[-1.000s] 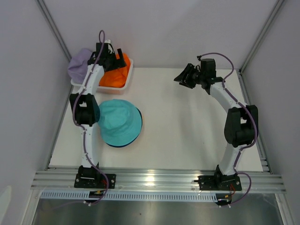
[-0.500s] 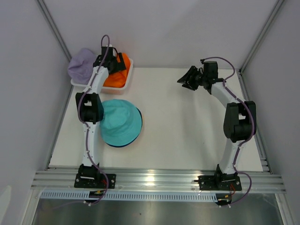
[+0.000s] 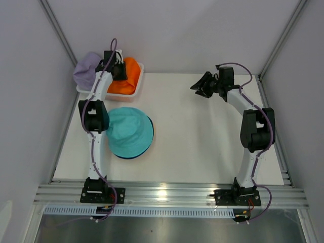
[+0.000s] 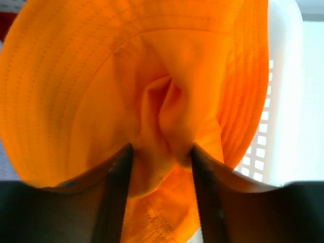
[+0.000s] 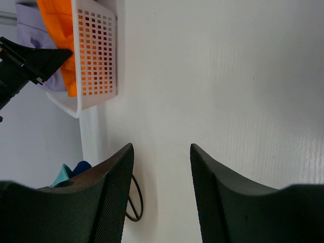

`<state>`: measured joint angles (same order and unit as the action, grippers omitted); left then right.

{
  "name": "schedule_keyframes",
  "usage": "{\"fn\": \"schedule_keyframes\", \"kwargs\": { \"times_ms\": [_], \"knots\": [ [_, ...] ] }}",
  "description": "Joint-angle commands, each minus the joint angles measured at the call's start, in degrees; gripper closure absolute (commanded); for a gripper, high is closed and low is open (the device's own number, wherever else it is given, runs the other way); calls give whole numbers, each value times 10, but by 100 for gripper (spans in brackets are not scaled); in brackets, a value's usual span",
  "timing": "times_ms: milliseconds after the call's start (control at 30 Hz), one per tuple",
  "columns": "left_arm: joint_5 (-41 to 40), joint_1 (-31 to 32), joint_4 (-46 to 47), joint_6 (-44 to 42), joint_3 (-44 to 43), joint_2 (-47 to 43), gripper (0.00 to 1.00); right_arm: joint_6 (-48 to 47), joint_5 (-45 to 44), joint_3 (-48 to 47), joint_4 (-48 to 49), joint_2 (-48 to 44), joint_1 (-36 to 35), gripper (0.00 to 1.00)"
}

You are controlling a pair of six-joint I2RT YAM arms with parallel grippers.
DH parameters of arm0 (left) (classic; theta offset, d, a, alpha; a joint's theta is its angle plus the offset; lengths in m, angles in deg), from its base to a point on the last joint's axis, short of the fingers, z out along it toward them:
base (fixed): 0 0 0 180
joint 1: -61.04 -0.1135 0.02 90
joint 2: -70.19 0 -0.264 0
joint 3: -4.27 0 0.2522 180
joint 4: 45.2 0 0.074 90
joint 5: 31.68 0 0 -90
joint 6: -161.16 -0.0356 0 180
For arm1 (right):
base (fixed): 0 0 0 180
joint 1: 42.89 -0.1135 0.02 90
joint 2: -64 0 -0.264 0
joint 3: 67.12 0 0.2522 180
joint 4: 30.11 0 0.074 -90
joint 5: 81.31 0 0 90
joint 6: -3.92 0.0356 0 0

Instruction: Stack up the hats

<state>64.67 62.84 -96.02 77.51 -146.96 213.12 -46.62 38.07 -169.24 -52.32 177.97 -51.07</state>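
An orange hat (image 3: pixel 130 76) lies in the white mesh basket (image 3: pixel 141 76) at the back left. My left gripper (image 3: pixel 115 65) is down in the basket, shut on a bunched fold of that orange hat (image 4: pixel 101 66), which bulges between the two dark fingers (image 4: pixel 120 182). A lavender hat (image 3: pixel 86 70) hangs over the basket's left side. On the table in front of the basket, a teal hat (image 3: pixel 130 132) sits on top of a navy one, of which only the rim (image 3: pixel 126 157) shows. My right gripper (image 3: pixel 199 85) hovers open over bare table at the back right, holding nothing.
The left arm crosses the teal hat's left edge. In the right wrist view the thin dark edge of the navy hat's brim shows beside the gripper finger, and the basket (image 5: pixel 96 55) stands beyond it. Side walls close in the table on the left and right.
The left gripper has dropped onto the orange hat and its fingers have closed in on the fabric. The right arm has come down slightly.
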Motion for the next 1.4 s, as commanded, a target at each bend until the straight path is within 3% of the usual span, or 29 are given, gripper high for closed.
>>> {"fn": "schedule_keyframes", "kwargs": {
  "times_ms": [0,67,167,433,833,900,1033,1100,1233,1367],
  "knots": [
    [17,0,-10,-35,-39,9,68,15,-2,-23,25,5,-2,48],
    [4,0,3,-28,-24,0,99,18,-2,-26,27,5,-3,49],
    [16,-8,23,-12,-20,-23,99,14,-1,-39,16,-2,-7,49],
    [86,-53,67,100,13,-210,99,-9,31,-73,30,-45,-38,48],
    [212,-58,-90,152,43,-409,99,-54,81,-68,153,-153,-135,45],
    [254,-58,-103,162,86,-464,99,-64,92,-59,177,-167,-155,41],
    [313,-58,-101,180,193,-568,99,-66,95,-21,256,-191,-178,22],
    [328,-58,-109,174,231,-618,99,-51,137,-10,292,-202,-180,15],
    [365,-58,-147,167,262,-662,99,-60,162,21,364,-227,-190,9],
    [384,-58,-143,186,337,-709,99,-122,140,10,314,-234,-234,5]
  ]
}}
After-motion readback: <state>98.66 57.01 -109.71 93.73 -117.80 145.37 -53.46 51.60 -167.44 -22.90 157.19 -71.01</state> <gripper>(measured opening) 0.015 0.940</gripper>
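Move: The orange hat is right under the half-closed left fingers, its middle about 2 cm to their right and 3 cm lower, a fold of its crown lying between the tips. The purple hat lies in the basket roughly 20 cm to the left and 2 cm farther out. The teal hat on the stack is some 32 cm back and 7 cm right, nearly level. From the right hand, the orange hat is about 13 cm ahead, 40 cm left and 8 cm lower; the teal hat 20 cm back, 34 cm left. Shut the left fingers on the orange hat's fold, then lift it steeply out of the basket, about 35 cm, and carry it some 32 cm back towards the stack, tipping the fingers up and rolling the hand right side up. Meanwhile raise the right gripper, swing it left and back towards the hat, pitch its fingers up some 50 degrees and open it wide late on. ##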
